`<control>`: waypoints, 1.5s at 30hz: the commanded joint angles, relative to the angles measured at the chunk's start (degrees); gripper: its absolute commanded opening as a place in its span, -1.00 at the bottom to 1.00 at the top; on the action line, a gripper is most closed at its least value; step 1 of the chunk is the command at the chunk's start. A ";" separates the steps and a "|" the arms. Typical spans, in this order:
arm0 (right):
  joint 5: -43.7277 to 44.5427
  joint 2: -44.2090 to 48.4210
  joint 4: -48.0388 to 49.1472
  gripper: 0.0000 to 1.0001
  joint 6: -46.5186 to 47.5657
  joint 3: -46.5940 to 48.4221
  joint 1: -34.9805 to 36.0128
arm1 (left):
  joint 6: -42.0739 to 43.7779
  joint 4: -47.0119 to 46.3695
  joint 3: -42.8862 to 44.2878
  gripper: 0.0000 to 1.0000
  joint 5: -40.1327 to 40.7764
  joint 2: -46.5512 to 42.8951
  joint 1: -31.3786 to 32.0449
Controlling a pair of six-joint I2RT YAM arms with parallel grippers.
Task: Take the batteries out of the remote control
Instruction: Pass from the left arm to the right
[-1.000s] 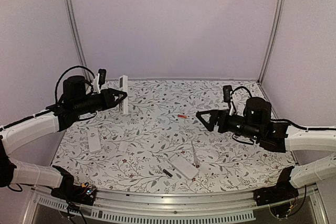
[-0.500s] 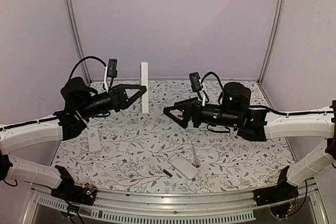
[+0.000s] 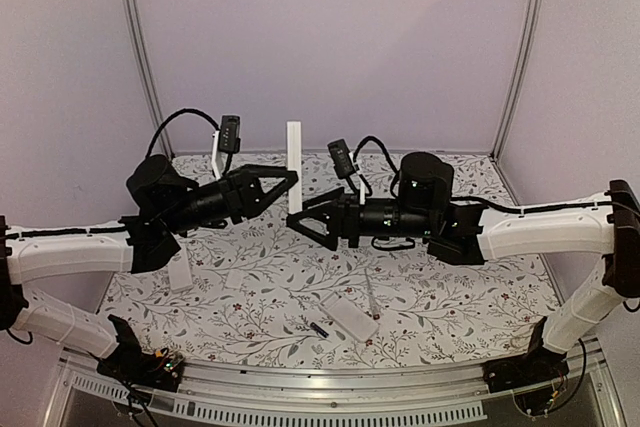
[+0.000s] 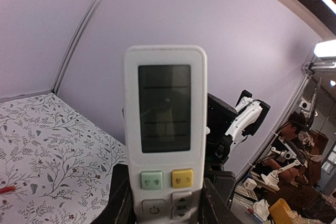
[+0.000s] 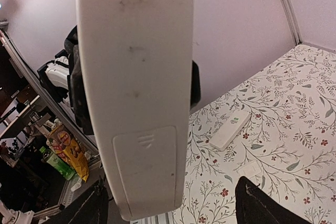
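My left gripper (image 3: 288, 180) is shut on the middle of a white remote control (image 3: 294, 151) and holds it upright above the table. The left wrist view shows the remote's (image 4: 165, 129) screen and its green and yellow buttons between my left gripper's (image 4: 164, 205) jaws. My right gripper (image 3: 300, 222) is open just right of it, with its jaws either side of the remote's back (image 5: 135, 77) and apart from it. The battery cover (image 5: 146, 167) is shut. A dark battery (image 3: 319, 329) lies near the front edge. A red battery (image 4: 5, 188) lies on the table.
A second white remote (image 3: 350, 317) and a thin stick-like tool (image 3: 370, 293) lie at the front middle. A third remote (image 3: 179, 272) (image 5: 230, 129) and a small white cover (image 3: 232, 278) lie at the left. Purple walls enclose the floral table (image 3: 450, 297).
Both arms rose and swung toward the middle. The left carried the remote up and to the right. The right gripper came up to the remote's back, its jaws narrowing slightly.
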State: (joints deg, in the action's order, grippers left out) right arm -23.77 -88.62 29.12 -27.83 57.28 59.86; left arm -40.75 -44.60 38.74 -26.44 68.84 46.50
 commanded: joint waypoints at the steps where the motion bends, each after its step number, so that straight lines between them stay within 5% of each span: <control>1: -4.01 -1.52 3.05 0.57 0.18 1.50 0.35 | -0.81 -4.77 1.32 -0.70 -0.24 1.72 2.08; 18: -4.61 -0.12 8.26 -0.13 -1.17 -1.73 0.34 | -1.15 -5.92 2.57 -0.71 -0.41 3.67 3.60; 27: -3.55 1.12 9.23 -0.68 -1.58 -3.08 0.26 | -1.23 -5.61 2.49 -0.66 -0.83 3.50 3.64; 30: -2.62 1.46 9.21 -0.80 -1.61 -3.63 0.26 | -1.15 -5.01 2.38 -0.45 -0.26 3.28 3.60; 35: 0.22 2.60 7.84 -0.87 -1.73 -4.90 0.11 | 0.46 -0.04 2.57 0.49 3.08 1.43 3.17; 40: 3.85 3.91 2.15 -0.91 -1.38 -5.99 -1.25 | -0.03 4.73 1.24 0.71 2.97 -1.84 -0.37; 45: 9.83 3.89 -10.39 -0.91 3.43 -4.28 -1.58 | 3.04 20.52 5.66 0.74 4.55 -3.49 -3.95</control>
State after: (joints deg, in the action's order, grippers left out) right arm -20.05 -86.02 29.58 -28.71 51.86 58.74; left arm -40.58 -38.13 40.23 -23.94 66.24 44.84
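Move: The left hand already holds the upright remote control, its middle about 2 cm above the pads. The right gripper waits about 3 cm to that hand's right, 2 cm ahead and 6 cm lower. From the open right hand, the remote's middle is about 3 cm left, 1 cm back and 8 cm up; roughly 28 cm below, the white case lies level and 8 cm right, the dark battery 5 cm back and straight beneath. The left hand carries the upright remote some 2 cm to the right and a little back, between the right hand's open fingers, while the right hand eases about 1.5 cm back and as much up and pinches the lower end by the battery cover. Once that grip is shut, the left fingers open wide and the left hand withdraws about 3 cm left and 3 cm forward, as the right hand, keeping its hold, takes the remote down some 3.5 cm, forward 3 cm and 2 cm right, turning about 10 degrees clockwise. ##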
